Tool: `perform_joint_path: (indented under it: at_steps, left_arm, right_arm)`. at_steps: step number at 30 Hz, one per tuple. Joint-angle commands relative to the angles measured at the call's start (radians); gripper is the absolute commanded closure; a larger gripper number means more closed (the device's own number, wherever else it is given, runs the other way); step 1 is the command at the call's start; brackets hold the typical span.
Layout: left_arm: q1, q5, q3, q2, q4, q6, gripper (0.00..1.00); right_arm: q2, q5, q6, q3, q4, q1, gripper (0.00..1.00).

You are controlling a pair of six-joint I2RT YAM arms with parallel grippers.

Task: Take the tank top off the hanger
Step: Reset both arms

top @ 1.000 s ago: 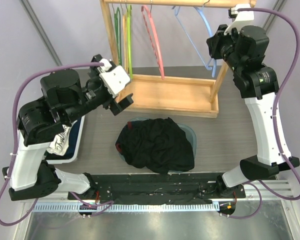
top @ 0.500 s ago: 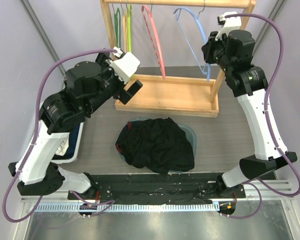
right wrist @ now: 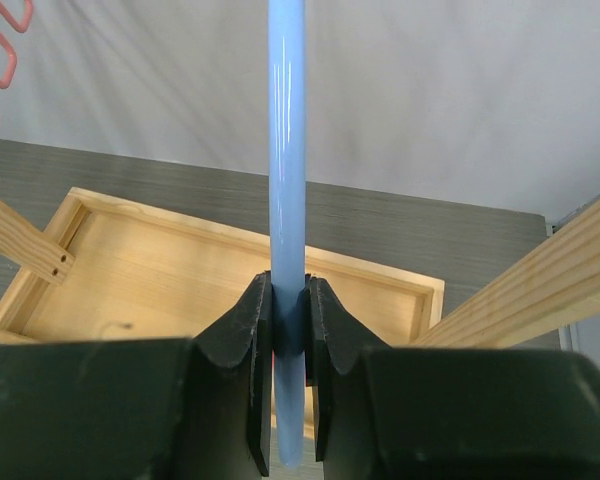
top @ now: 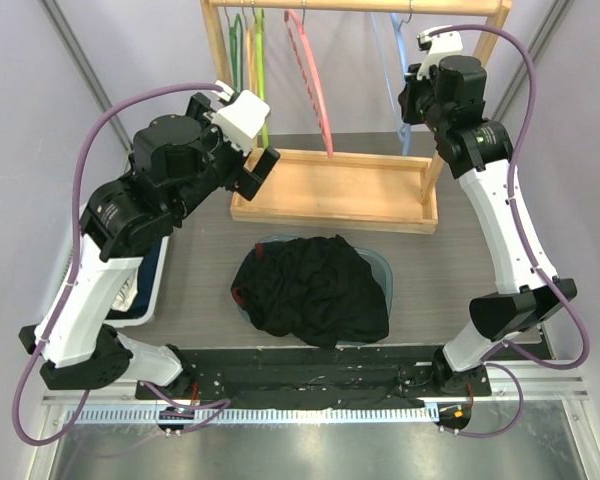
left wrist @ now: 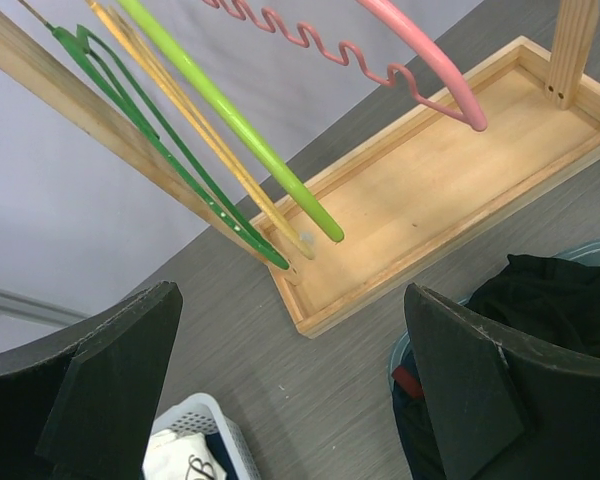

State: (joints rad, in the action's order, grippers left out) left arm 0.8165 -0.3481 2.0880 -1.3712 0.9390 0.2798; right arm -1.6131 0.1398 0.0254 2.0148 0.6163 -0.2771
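The black tank top (top: 315, 290) lies crumpled in the middle of the table, off the hanger; its edge shows in the left wrist view (left wrist: 560, 295). The light blue hanger (top: 396, 60) hangs by the rack's right post. My right gripper (top: 414, 100) is shut on the hanger's blue bar (right wrist: 286, 150), which runs straight between the jaws of the right gripper (right wrist: 289, 310). Raised by the rack's left post, my left gripper (top: 258, 172) is wide open, and in its wrist view the left gripper (left wrist: 288, 340) has nothing between its fingers.
A wooden rack with a tray base (top: 330, 190) stands at the back, carrying a pink hanger (top: 310, 70), green hangers (top: 252, 70) and a yellow one. A white basket (top: 148, 290) with folded clothes sits at the left. A blue-grey dish (top: 382, 268) lies under the tank top.
My left arm has lowered and swung toward the rack's left post, still open. My right arm has carried the blue hanger down and left, turning it edge-on by the right post.
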Motion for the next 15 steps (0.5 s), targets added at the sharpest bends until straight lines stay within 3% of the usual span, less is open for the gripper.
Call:
perform_joint_path:
  at_steps: [1, 3, 4, 6, 7, 9, 10, 15]
  left_arm:
    - [-0.017, 0.024, 0.01, 0.023, -0.031, -0.036, 0.0]
    - [-0.025, 0.035, 0.017, 0.023, -0.023, -0.047, 0.0]
    - [-0.033, 0.046, 0.02, 0.024, -0.02, -0.048, 0.0]
    - [-0.042, 0.054, 0.017, 0.03, -0.017, -0.053, 0.0]
    - [-0.049, 0.058, 0.012, 0.032, -0.019, -0.054, 0.0]
    - [-0.053, 0.055, -0.002, 0.037, -0.023, -0.048, 0.0]
    - [-0.06, 0.051, -0.011, 0.041, -0.031, -0.048, 0.0]
    - [-0.082, 0.051, -0.048, 0.052, -0.037, -0.057, 0.0]
  right_arm:
    - [-0.022, 0.007, 0.005, -0.002, 0.014, 0.009, 0.99]
    - [-0.031, 0.006, -0.011, 0.007, 0.022, 0.009, 0.99]
    - [-0.03, 0.006, -0.016, 0.01, 0.028, 0.01, 0.94]
    - [-0.018, -0.008, -0.048, 0.006, 0.043, 0.009, 0.71]
    - [0.016, -0.012, -0.054, -0.023, 0.045, 0.009, 0.55]
    - [0.067, -0.017, -0.082, -0.071, 0.017, 0.009, 0.43]
    - [0.121, -0.017, -0.09, -0.127, 0.005, 0.007, 0.29]
    - [0.274, -0.009, -0.123, -0.247, -0.029, 0.007, 0.0]
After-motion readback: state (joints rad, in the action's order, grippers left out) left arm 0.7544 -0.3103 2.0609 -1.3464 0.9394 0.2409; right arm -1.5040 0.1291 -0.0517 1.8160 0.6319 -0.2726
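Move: The right gripper holds the blue hanger near its low near end, with the hanger's middle about 6 cm ahead and 5 cm above. The pink hanger hangs some 19 cm to the left and 5 cm ahead; the rack's right post is about 12 cm right and 4 cm ahead. The rack's tray lies roughly 38 cm below, 5 cm ahead and 14 cm left. From the left gripper the blue hanger is about 20 cm ahead and 30 cm right, about level. Let go of the blue hanger: hold the right gripper nearly still at first, then open the fingers from almost shut to nearly wide. As they part, sink about 4.5 cm and draw back some 2.5 cm towards the base, tipping the fingertips slightly down, so that the pads come free on both sides of the hanger. ##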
